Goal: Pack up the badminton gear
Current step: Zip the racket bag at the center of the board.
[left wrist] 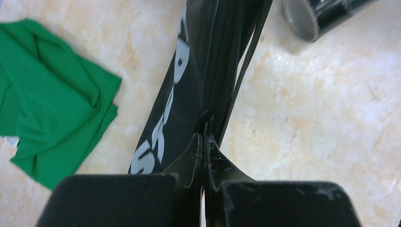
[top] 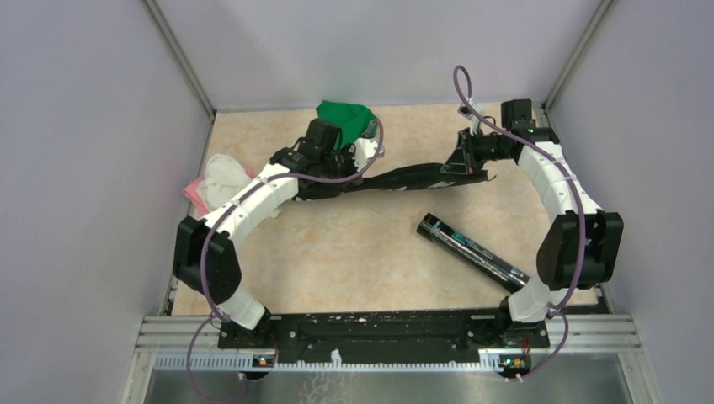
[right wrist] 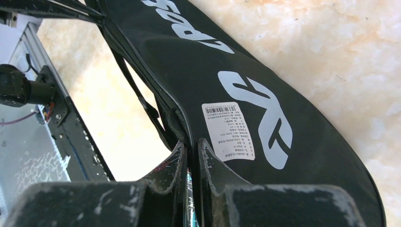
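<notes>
The black racket bag (top: pixel 412 177) with white lettering is held up off the table, stretched between my grippers. My left gripper (top: pixel 337 181) is partway along it. In the left wrist view that gripper (left wrist: pixel 204 137) is shut on the bag (left wrist: pixel 189 71) right at the zipper line. My right gripper (top: pixel 461 162) is at the bag's right end. In the right wrist view it (right wrist: pixel 191 144) is shut on the bag's seamed edge, beside a white label (right wrist: pixel 229 130). A long black tube (top: pixel 471 251) with teal lettering lies apart on the table, nearer the arm bases. Its open end (left wrist: pixel 302 19) shows beyond the bag.
A green cloth (top: pixel 345 118) lies crumpled at the back, just behind the left wrist, and shows left of the bag (left wrist: pixel 52 99). White and pink cloths (top: pixel 221 178) lie by the left wall. The black base rail (top: pixel 379 328) runs along the near edge.
</notes>
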Robot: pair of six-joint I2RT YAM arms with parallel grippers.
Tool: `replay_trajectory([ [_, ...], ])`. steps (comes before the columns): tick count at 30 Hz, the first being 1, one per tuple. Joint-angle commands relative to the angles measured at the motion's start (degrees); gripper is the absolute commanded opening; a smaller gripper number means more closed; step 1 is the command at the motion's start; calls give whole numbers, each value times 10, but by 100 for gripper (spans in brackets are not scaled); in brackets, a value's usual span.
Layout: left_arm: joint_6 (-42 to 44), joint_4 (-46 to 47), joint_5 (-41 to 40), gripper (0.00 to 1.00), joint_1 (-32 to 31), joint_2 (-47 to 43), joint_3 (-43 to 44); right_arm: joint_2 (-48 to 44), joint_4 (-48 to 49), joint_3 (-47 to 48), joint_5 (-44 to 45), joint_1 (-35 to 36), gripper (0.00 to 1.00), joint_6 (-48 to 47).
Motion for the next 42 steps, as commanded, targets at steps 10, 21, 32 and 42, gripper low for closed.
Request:
replay_trajectory([
  [10,127,-92,-99,0,83,-65,-57,-34,-17,51,97,-73,0,-51],
  [21,213,-107,-138,0,175,-75,-81,-24,-29,71,115,-100,0,-73],
  [32,303,-92,-156,0,275,-63,-99,-15,-33,80,137,-115,0,-88],
  [42,383,-96,-171,0,361,-53,-107,-11,-33,87,146,-123,0,-95],
])
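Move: The left gripper already pinches the zipper pull. It is bound for the bag's narrow tail, roughly 25 cm to its left, 2 cm ahead and 13 cm below; the white towel lies 35 cm left and 5 cm ahead, the green cloth 25 cm ahead and 5 cm left. The right gripper still holds the bag's wide end; that tail is about 55 cm to its left and 1 cm ahead, the black tube about 18 cm back and 3 cm right. Keep the zipper pull pinched and draw it left along the racket bag towards its narrow tail, about 27 cm in a steady run, sinking some 5 cm and tipping the fingers steeper towards the table. Meanwhile carry the wide end about 7 cm right with the right gripper, grip kept, so the two hands spread apart. ##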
